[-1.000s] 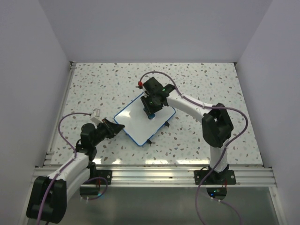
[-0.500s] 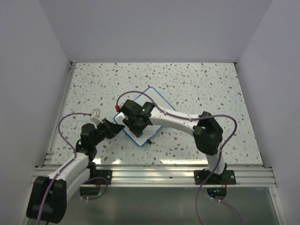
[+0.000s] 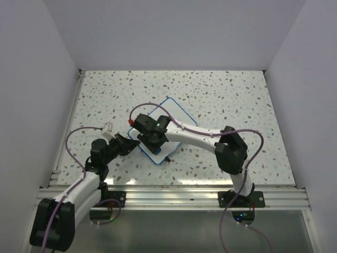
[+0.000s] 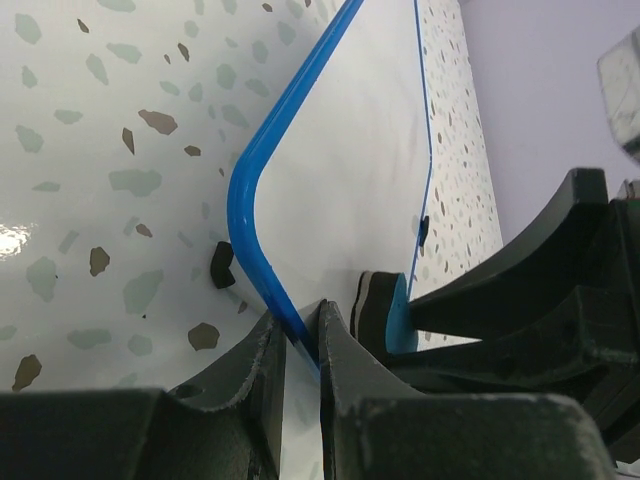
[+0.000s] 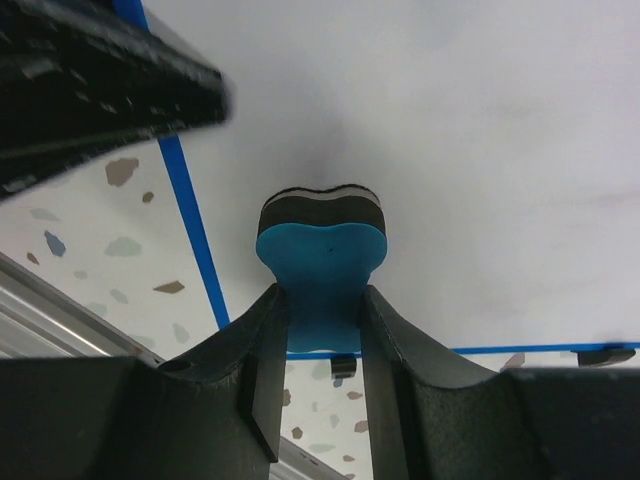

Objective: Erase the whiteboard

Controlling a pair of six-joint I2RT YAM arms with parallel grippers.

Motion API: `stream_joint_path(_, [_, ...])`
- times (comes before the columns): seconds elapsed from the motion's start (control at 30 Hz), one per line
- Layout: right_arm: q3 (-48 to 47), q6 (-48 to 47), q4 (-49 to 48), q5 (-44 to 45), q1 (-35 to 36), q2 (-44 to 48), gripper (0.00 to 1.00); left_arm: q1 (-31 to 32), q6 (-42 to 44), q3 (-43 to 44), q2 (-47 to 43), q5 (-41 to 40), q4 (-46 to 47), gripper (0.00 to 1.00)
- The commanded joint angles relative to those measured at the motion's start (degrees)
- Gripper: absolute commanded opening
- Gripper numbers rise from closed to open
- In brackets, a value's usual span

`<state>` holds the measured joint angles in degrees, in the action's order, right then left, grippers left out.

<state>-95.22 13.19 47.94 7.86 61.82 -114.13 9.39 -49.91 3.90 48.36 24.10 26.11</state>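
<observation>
The whiteboard lies tilted on the speckled table, white with a thin blue rim. My left gripper is shut on that rim at the board's near-left corner; in the left wrist view the jaws pinch the blue edge of the whiteboard. My right gripper is shut on the blue eraser, whose dark felt face presses on the whiteboard close to that same corner. The eraser shows just beside my left fingers. The board surface I see looks clean white.
Small black tabs stick out from the board's rim. An aluminium rail runs along the table's near edge, and grey walls close in the left, right and back. My right arm stretches across the board.
The right gripper has swept the eraser from the board's far part down to its near-left corner, uncovering the far corner. The left gripper has stayed clamped on the rim.
</observation>
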Motion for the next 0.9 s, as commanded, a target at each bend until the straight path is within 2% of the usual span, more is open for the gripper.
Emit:
stream_joint_path(0.0, [-9.8, 0.2, 3.0, 2.2, 0.1, -4.6, 0.0, 0.3, 6.1, -7.7, 0.5, -0.7, -3.8, 0.0])
stream_joint_path(0.1, [-14.5, -0.1, 4.3, 2.3, 0.0, -7.0, 0.0, 0.4, 6.1, -7.7, 0.3, -0.7, -3.7, 0.0])
stream_joint_path(0.2, [-23.3, -0.4, 7.0, 2.8, -1.1, -10.8, 0.0, 0.5, 6.1, -7.7, 0.1, -0.7, -4.0, 0.0])
stream_joint_path(0.37, [-28.6, -0.6, 8.0, 2.1, -3.9, -14.7, 0.0, 0.5, 6.1, -8.0, -0.3, -0.8, -4.0, 0.0])
stream_joint_path(0.47, [-26.7, -0.5, 7.0, 1.5, -7.8, -13.0, 0.0, 0.5, 6.1, -7.9, -0.3, -0.8, -3.9, 0.0])
stream_joint_path(0.7, [-13.3, -1.1, 1.4, 0.4, -15.9, -6.1, 0.0, 0.5, 6.1, -7.9, 0.2, -0.9, -3.6, 0.0])
stream_joint_path(0.87, [-9.3, -1.6, 0.2, 1.0, -17.2, -3.0, 0.0, 0.5, 6.1, -7.4, 0.0, -1.2, -4.2, 0.0])
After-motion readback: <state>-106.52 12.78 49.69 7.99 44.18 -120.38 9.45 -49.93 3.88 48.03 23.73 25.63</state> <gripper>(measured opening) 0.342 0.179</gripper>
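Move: The right hand, gripping the eraser on the near-left part of the whiteboard, has the board's middle about 10 cm ahead and 3 cm to its right, roughly 1 cm lower. The left gripper on the board's edge stands some 10 cm to the right hand's left and 2 cm farther out; the nearer black clip is about 5 cm to its right and 4 cm back. From the left hand, the board's middle is roughly 7 cm ahead and 13 cm right. Forward in one sweeping arc, the right hand wipes the eraser over the whiteboard, first bearing left about 5 cm and rising nearly 3 cm with the tilted surface, then curving back right past the board's middle, ending roughly 13 cm farther out. The wrist turns some 15 degrees clockwise and the fingers keep their grip. The left hand stays still, holding the board's edge. ##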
